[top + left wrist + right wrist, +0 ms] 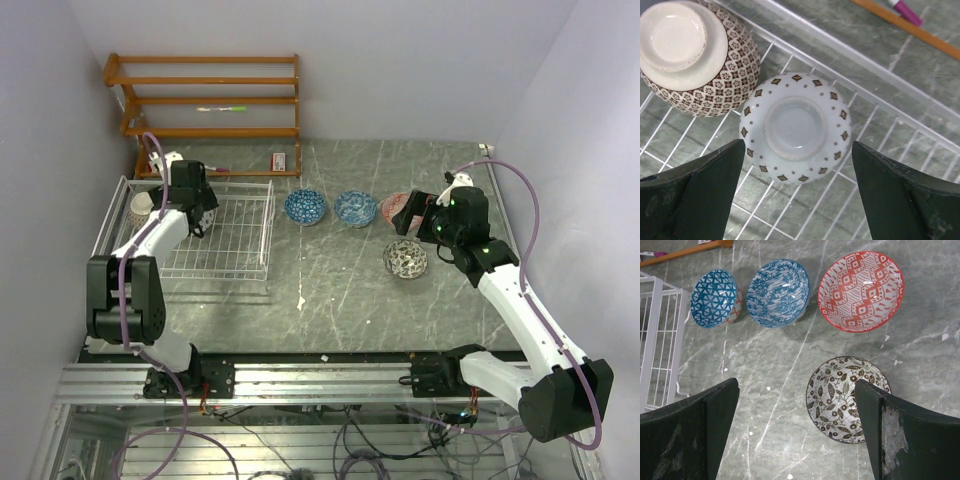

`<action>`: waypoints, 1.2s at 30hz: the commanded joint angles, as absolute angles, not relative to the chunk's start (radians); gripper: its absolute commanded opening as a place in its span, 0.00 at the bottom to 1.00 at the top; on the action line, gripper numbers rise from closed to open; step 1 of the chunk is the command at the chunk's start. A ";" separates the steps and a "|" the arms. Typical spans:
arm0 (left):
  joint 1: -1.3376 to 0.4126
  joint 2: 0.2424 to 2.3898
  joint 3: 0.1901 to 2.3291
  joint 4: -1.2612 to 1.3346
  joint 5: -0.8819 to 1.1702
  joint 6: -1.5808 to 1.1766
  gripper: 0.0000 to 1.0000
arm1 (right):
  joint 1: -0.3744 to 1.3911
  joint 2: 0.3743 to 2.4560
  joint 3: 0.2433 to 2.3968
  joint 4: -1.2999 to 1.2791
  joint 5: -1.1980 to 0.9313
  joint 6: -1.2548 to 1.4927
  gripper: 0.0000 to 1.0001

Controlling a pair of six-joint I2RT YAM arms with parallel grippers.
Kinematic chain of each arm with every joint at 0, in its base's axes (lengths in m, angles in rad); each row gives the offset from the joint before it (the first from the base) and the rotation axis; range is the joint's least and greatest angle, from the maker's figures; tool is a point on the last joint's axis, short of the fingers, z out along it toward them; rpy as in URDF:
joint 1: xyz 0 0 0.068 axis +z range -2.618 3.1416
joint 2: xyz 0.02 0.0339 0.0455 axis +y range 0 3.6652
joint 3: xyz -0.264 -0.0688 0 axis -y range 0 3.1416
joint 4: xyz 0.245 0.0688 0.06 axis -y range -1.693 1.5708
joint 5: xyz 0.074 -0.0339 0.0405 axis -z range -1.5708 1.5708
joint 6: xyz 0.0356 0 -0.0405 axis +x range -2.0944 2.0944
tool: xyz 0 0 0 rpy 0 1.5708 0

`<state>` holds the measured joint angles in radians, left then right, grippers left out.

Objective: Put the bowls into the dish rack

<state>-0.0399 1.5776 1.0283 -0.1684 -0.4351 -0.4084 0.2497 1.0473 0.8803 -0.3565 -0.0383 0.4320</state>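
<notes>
Two bowls lie upside down in the white wire dish rack (880,65): a white one with brown diamonds (796,129) and a brown-patterned one (695,55) beside it. My left gripper (797,200) hangs open over the white bowl, one finger on each side and touching nothing. Four bowls sit upright on the table: two blue (714,298) (778,292), a red one (861,291) and a black-and-white one (837,397). My right gripper (796,435) is open above the table, with its right finger over the black-and-white bowl's edge.
An orange-brown wooden shelf (210,95) stands against the back wall behind the rack (265,235). A small white and red item (280,161) lies near the shelf's foot. A white scrap (301,300) lies right of the rack's front corner. Walls close in on both sides.
</notes>
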 commanded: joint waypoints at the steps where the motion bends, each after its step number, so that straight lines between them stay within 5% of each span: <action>1: -0.042 1.473 1.029 -0.149 -0.366 -0.442 0.99 | 0.244 1.050 0.878 -0.344 -0.043 0.423 1.00; 13: -0.292 1.304 1.033 -0.150 -0.245 -0.373 0.98 | 0.242 0.987 0.941 -0.350 -0.043 0.493 1.00; 21: -0.607 1.293 1.050 -0.125 -0.283 -0.284 0.96 | 0.244 0.913 1.046 -0.395 0.041 0.531 1.00; 28: -0.814 1.480 1.164 -0.118 -0.302 -0.172 0.96 | 0.243 0.886 1.063 -0.402 0.048 0.549 0.99; 36: -0.806 1.747 1.313 -0.114 -0.359 -0.034 0.93 | 0.243 0.889 1.046 -0.414 0.036 0.545 0.99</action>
<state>-0.8295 1.6615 1.2251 -0.1253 -0.3027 -0.1223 0.2493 0.8963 1.0454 -0.3962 0.0330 0.5434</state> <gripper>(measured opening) 0.951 0.992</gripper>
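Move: The light blue bowl, seemingly next, stands about 46 cm to the left hand's right, 5 cm ahead and 8 cm below. The dark blue bowl is 14 cm left of that bowl and level with it; the red bowl is 13 cm to its right, also level. The white bowl just set in the rack lies about 3 cm ahead of the left hand, 2 cm left and 5 below. From the right hand, the light blue bowl is some 15 cm ahead, 6 left and 17 below. The white bowl is left in the rack as the left hand, already open and empty, lifts about 10 cm off it and sweeps some 36 cm right, out over the rack's right side, drawing back and turning about 60 degrees clockwise. It then sinks some 5 cm, easing forward towards the light blue bowl. Later the right hand rises 12 cm away from the bowls, tipping up, still open. ##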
